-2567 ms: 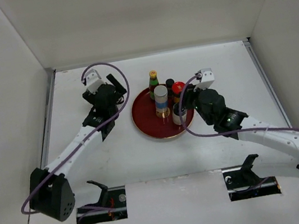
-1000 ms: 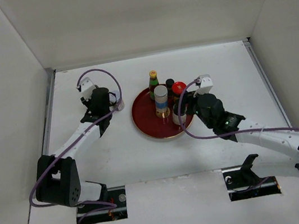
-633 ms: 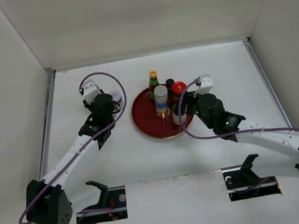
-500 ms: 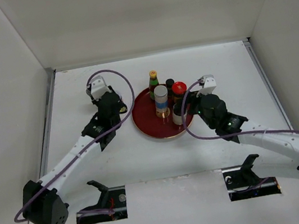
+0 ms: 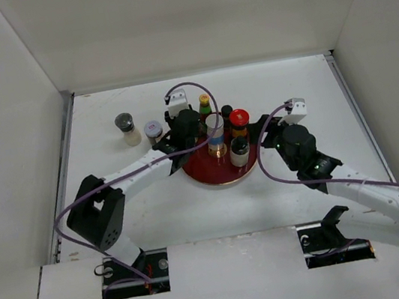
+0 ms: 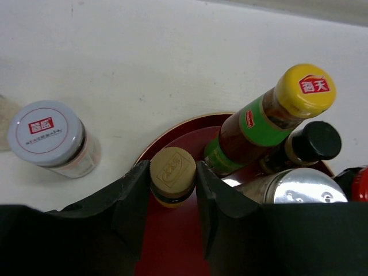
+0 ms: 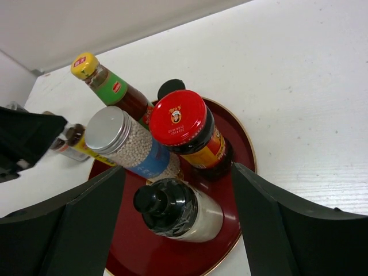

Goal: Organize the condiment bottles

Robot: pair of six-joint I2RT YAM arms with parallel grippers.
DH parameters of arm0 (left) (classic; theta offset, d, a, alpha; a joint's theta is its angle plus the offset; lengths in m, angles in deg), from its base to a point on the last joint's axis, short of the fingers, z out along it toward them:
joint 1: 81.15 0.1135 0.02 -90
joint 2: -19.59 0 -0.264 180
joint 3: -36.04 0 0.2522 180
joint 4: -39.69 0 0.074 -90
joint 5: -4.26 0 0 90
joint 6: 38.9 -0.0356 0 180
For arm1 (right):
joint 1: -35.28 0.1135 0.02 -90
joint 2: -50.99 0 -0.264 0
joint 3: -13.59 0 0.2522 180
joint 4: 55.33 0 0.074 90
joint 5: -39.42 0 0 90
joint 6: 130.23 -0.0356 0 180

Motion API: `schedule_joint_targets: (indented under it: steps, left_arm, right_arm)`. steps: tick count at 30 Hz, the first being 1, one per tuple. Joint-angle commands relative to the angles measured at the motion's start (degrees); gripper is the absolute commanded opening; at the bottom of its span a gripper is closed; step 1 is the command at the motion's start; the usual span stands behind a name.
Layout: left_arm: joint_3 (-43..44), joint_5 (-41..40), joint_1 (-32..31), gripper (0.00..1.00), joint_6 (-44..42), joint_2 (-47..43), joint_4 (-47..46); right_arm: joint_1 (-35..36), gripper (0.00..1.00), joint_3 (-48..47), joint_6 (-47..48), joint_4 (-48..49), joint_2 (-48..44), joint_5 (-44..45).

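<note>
The dark red tray (image 5: 202, 173) holds a yellow-capped green-label bottle (image 5: 204, 104), a black-capped bottle (image 5: 226, 111), a red-capped jar (image 5: 237, 119), a tall silver-capped jar (image 5: 215, 127) and a black-capped white jar (image 5: 239, 152). My left gripper (image 5: 188, 137) is shut on a small tan-capped yellow bottle (image 6: 172, 171) over the tray's left part (image 6: 167, 133). My right gripper (image 5: 263, 130) is open; in the right wrist view its fingers (image 7: 86, 215) stand wide on both sides of the black-capped jar (image 7: 172, 208) without touching it.
A white-capped jar (image 5: 153, 131) and a grey-capped jar (image 5: 126, 125) stand on the table left of the tray. The white-capped one (image 6: 46, 131) is close beside my left gripper. Walls enclose the table on three sides.
My left arm swung from the table's left side to the tray with the small bottle in it, uncovering two jars. My right gripper drew back a little to the right.
</note>
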Motion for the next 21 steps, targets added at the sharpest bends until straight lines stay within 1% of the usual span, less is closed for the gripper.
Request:
schedule_joint_targets:
  steps: [1,5,8,9,11,15,17,18,21]
  left_arm:
    - [5.29,-0.39,-0.36,0.16,-2.44,0.72,-9.16]
    - [5.99,-0.65,-0.71,0.16,-3.94,3.89,-10.66]
    - [5.38,-0.83,-0.80,0.20,-4.03,4.86,-10.84]
    - [5.29,-0.92,-0.80,0.23,-3.94,5.30,-10.58]
    - [4.94,-1.27,-0.71,0.33,-3.76,5.74,-10.23]
    - [2.92,-2.14,-1.24,0.57,-3.76,4.16,-10.75]
    - [2.39,-2.67,-1.32,0.67,-4.02,2.85,-10.23]
    - [1.87,-2.76,-1.32,0.70,-4.11,1.54,-9.88]
    - [-0.94,-3.46,-1.32,0.75,-4.11,-3.38,-9.70]
  right_arm:
    - [0.11,0.81,-0.49,-0.80,3.47,0.37,-1.06]
    - [0.11,0.81,-0.49,-0.62,3.73,0.64,-1.24]
    - [0.11,0.81,-0.49,-0.62,3.73,0.55,-1.33]
    - [0.11,0.82,-0.49,-0.54,3.73,0.55,-1.33]
    - [0.11,0.83,-0.40,-0.62,3.73,0.55,-1.33]
    - [0.11,0.84,-0.66,-0.45,3.56,0.55,-1.33]
    - [0.11,0.84,-0.40,-0.36,3.73,0.11,-1.24]
    - [0.11,0.84,-0.40,-0.45,3.73,0.02,-1.33]
    - [0.11,0.85,-0.40,-0.27,3.73,-0.06,-1.24]
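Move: The left hand holds the yellow-labelled shaker over the tray; its spot there lies about 2 cm ahead, 2 right and 8 below. The green-label bottle stands some 4 cm ahead and 6 right of the hand, the bead jar 2 back and 7 right; the white-lid jar is level ahead, 9 left, off the tray. From the right hand the spot is roughly 9 cm ahead, 25 left and 12 below. The left hand eases about 2 cm forward, right and down, opens around the shaker, then starts rising. ##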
